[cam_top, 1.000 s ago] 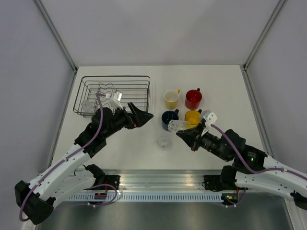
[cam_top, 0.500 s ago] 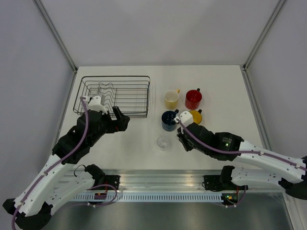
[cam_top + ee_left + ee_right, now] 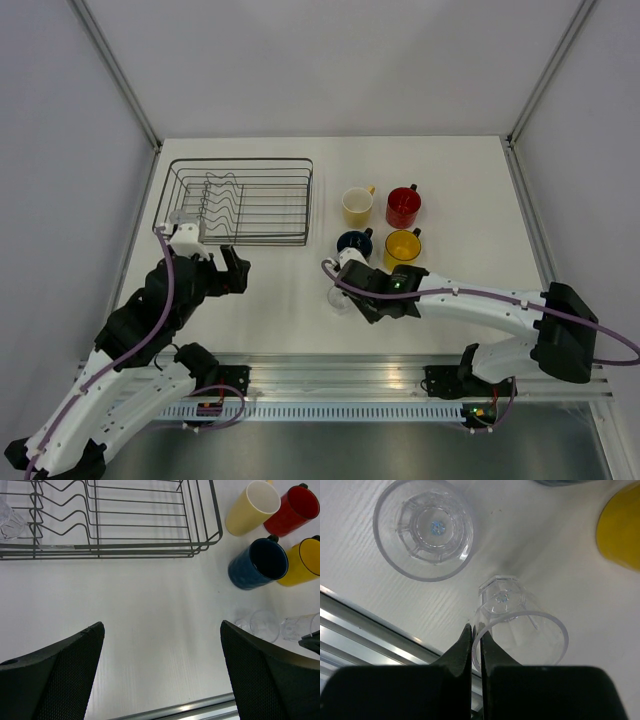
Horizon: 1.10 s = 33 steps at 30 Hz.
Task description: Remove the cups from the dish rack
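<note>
The black wire dish rack (image 3: 238, 200) (image 3: 115, 520) sits at the back left, with one clear tumbler (image 3: 10, 517) in its left end. Right of it stand the cream (image 3: 357, 206), red (image 3: 403, 206), dark blue (image 3: 352, 245) and yellow (image 3: 401, 245) mugs. My right gripper (image 3: 475, 640) (image 3: 355, 290) is shut on the rim wall of a clear tumbler (image 3: 520, 625) (image 3: 297, 627), whose base is at or just above the table. A second tumbler (image 3: 423, 530) (image 3: 340, 298) stands upright beside it. My left gripper (image 3: 162, 650) (image 3: 235, 272) hangs open over bare table in front of the rack.
The metal rail (image 3: 330, 372) runs along the table's near edge, close in front of the two tumblers. The yellow mug (image 3: 620, 535) stands just beyond the held tumbler. Grey walls close in the table on three sides.
My right arm has moved down, lowering the tumbler to beside the standing tumbler. My left arm has pulled back from the rack toward the near left, still open.
</note>
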Motion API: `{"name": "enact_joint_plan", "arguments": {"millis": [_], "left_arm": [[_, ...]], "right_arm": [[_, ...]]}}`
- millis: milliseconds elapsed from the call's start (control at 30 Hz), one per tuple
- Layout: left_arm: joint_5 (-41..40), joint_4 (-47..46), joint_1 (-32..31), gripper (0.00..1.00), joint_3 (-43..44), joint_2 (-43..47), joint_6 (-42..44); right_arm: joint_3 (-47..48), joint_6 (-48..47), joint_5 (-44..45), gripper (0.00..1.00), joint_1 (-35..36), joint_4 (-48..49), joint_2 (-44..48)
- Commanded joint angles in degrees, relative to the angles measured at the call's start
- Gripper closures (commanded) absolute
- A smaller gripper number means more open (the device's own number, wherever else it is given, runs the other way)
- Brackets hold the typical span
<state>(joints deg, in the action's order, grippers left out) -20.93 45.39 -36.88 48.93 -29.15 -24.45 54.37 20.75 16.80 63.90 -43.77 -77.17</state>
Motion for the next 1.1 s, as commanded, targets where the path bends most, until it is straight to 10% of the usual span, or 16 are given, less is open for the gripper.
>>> {"name": "enact_joint_plan", "arguments": {"millis": [0, 567, 1067], "left_arm": [[-0.1, -1.1, -0.1, 0.0, -0.2, 0.6, 2.8], [1.9, -2.1, -0.1, 0.0, -1.1, 1.1, 3.6], [1.6, -2.3, -0.1, 0.0, -1.2, 0.7, 3.4]], "right_arm": [[1.8, -0.8, -1.8, 0.97, -1.4, 1.4, -3.2], [0.7, -3.3, -4.6, 0.89, -5.1, 4.1, -8.9], [1.2, -3.5, -3.6, 0.59, -5.9, 3.7, -5.7]]}}
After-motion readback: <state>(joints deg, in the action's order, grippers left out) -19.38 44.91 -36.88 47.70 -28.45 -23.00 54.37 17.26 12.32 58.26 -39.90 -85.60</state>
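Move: The clear cup pinched by its wall in the right hand is bound for the table just beneath it, a spot about 3 cm ahead, 3 cm to the right and 8 cm below that hand. The other clear cup stands some 4 cm ahead and 7 cm left of the hand; the blue mug is about 16 cm ahead and 3 cm left, the yellow mug 15 cm ahead and 7 cm right. From the left hand, the spot lies roughly 32 cm right, about level fore and aft, and 23 cm below. The clear cup is lowered beside the other clear cup: the right hand, still pinching its wall, sinks about 3.5 cm to set the base on the table, tipping only slightly. Staying low, the hand then eases forward, nearly 2 cm in all, as its fingers part to a bit under half open, one on either side of the wall. ##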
